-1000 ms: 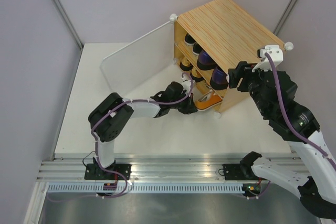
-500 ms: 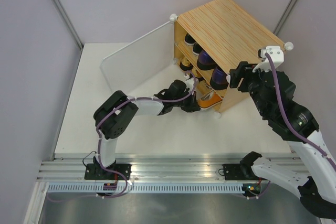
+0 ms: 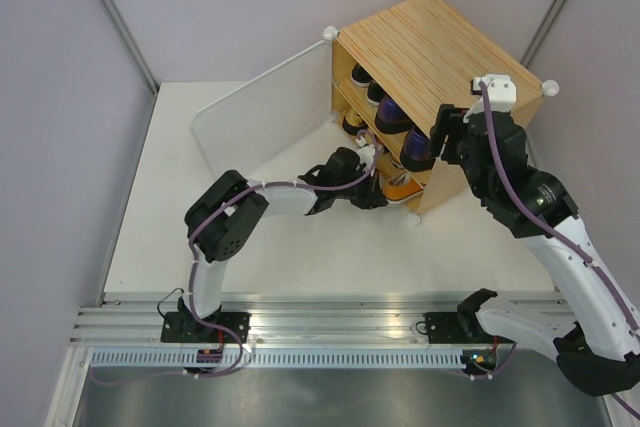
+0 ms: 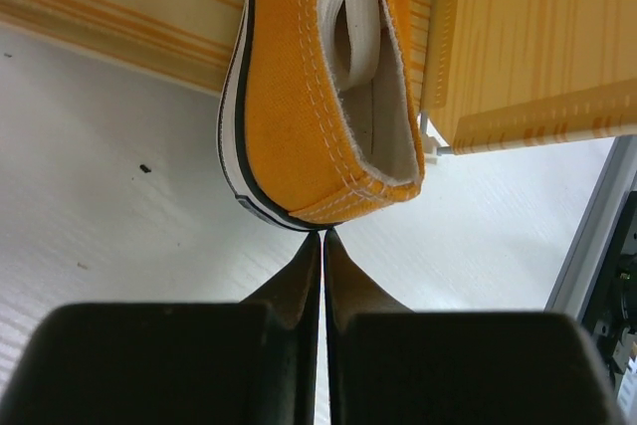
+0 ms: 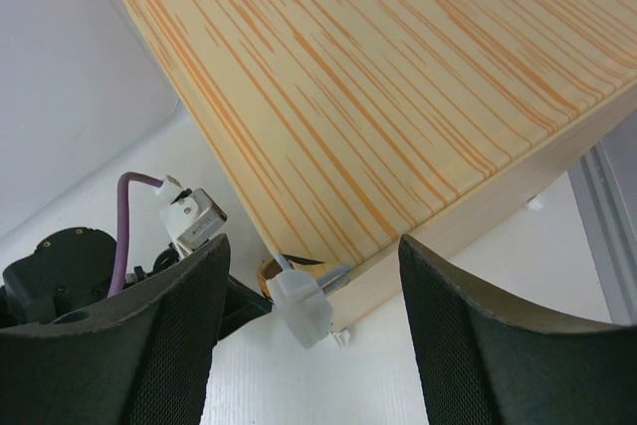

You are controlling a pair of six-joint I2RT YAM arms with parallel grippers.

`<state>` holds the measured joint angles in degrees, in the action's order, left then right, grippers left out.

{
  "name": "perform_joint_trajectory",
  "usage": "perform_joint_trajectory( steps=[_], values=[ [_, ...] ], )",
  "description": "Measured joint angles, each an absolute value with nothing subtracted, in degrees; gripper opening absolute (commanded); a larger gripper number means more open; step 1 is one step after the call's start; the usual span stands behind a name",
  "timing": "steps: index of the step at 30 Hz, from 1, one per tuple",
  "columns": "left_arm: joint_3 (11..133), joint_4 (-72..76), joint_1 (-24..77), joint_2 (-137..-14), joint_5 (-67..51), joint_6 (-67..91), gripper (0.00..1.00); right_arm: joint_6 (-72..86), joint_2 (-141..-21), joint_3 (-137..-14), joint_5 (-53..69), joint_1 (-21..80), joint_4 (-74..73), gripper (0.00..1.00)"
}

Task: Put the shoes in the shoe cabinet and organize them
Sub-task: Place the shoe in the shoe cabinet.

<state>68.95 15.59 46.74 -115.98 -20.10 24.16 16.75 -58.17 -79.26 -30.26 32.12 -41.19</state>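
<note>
The shoe cabinet (image 3: 440, 52) stands at the back right, its white door (image 3: 260, 117) swung open to the left. Dark shoes (image 3: 392, 115) fill its upper shelf. An orange sneaker (image 3: 402, 187) lies on the bottom level at the near corner, heel sticking out. My left gripper (image 3: 375, 192) is shut, empty, tips touching that heel. In the left wrist view the orange sneaker (image 4: 318, 97) sits just above the gripper (image 4: 322, 236). My right gripper (image 3: 438, 143) hovers open over the cabinet's near top corner; the right wrist view shows the gripper (image 5: 311, 266) above the wooden top (image 5: 398, 77).
Yellow shoes (image 3: 355, 125) sit on the lower level. A white corner knob (image 5: 304, 311) juts out at the cabinet's near corner. Grey walls close in on both sides. A metal rail (image 3: 320, 322) runs along the table's near edge.
My left gripper has slid right, up against the orange sneaker's heel, and the sneaker sits deeper in the cabinet. My right arm has swung left over the cabinet's corner, jaws slightly wider.
</note>
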Motion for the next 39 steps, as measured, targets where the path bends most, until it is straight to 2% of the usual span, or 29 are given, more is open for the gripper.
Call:
perform_joint_trajectory(
  steps=[8,17,24,27,29,34,39],
  values=[
    [70.3,15.6,46.7,-118.0,-22.0,24.2,0.02,17.5,-59.9,-86.1,-32.0,27.8,-40.8,0.78],
    [70.4,16.2,46.7,-118.5,-23.0,24.2,0.02,19.2,-64.9,-87.6,-28.1,11.3,-40.9,0.83],
    [70.4,16.4,46.7,-118.5,-23.4,24.2,0.02,22.2,-67.0,-88.5,-18.5,-5.3,-40.2,0.86],
    [70.4,16.8,46.7,-118.5,-24.0,24.2,0.02,24.1,-68.0,-88.6,-13.0,-12.6,-38.8,0.87],
    [70.4,16.9,46.7,-118.5,-24.3,24.2,0.02,25.8,-68.9,-88.3,-8.4,-17.4,-37.0,0.92],
    [70.4,16.9,46.6,-118.5,-24.3,24.2,0.02,31.5,-71.8,-85.6,2.7,-28.7,-31.4,0.93],
    [70.4,17.4,46.5,-118.8,-24.7,24.2,0.02,36.7,-76.0,-83.2,10.6,-34.6,-27.0,0.92]
  ],
)
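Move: The orange shoe lies in the cabinet's bottom level with its heel at the left fingertips; its middle is about 10 cm to the right of them, 5 cm ahead and level. From the left hand, the cabinet's near front foot is 7 cm right, 3 cm back and 5 cm below. From the right hand, the shoe is some 7 cm ahead, level sideways and 30 cm below; the near corner cap is 4 cm back, 2 cm left, the right corner cap 9 cm ahead, 19 cm right, both 8 cm lower. The left hand keeps its shut fingertips at the orange shoe's heel, easing only about 1 cm to the right and slightly down. Meanwhile the empty right hand rises some 4 cm, then sweeps about 27 cm right and a little forward, clear past the cabinet's right side, sinking again as it turns some 35 degrees clockwise, rolls left side up and spreads its fingers wider. ##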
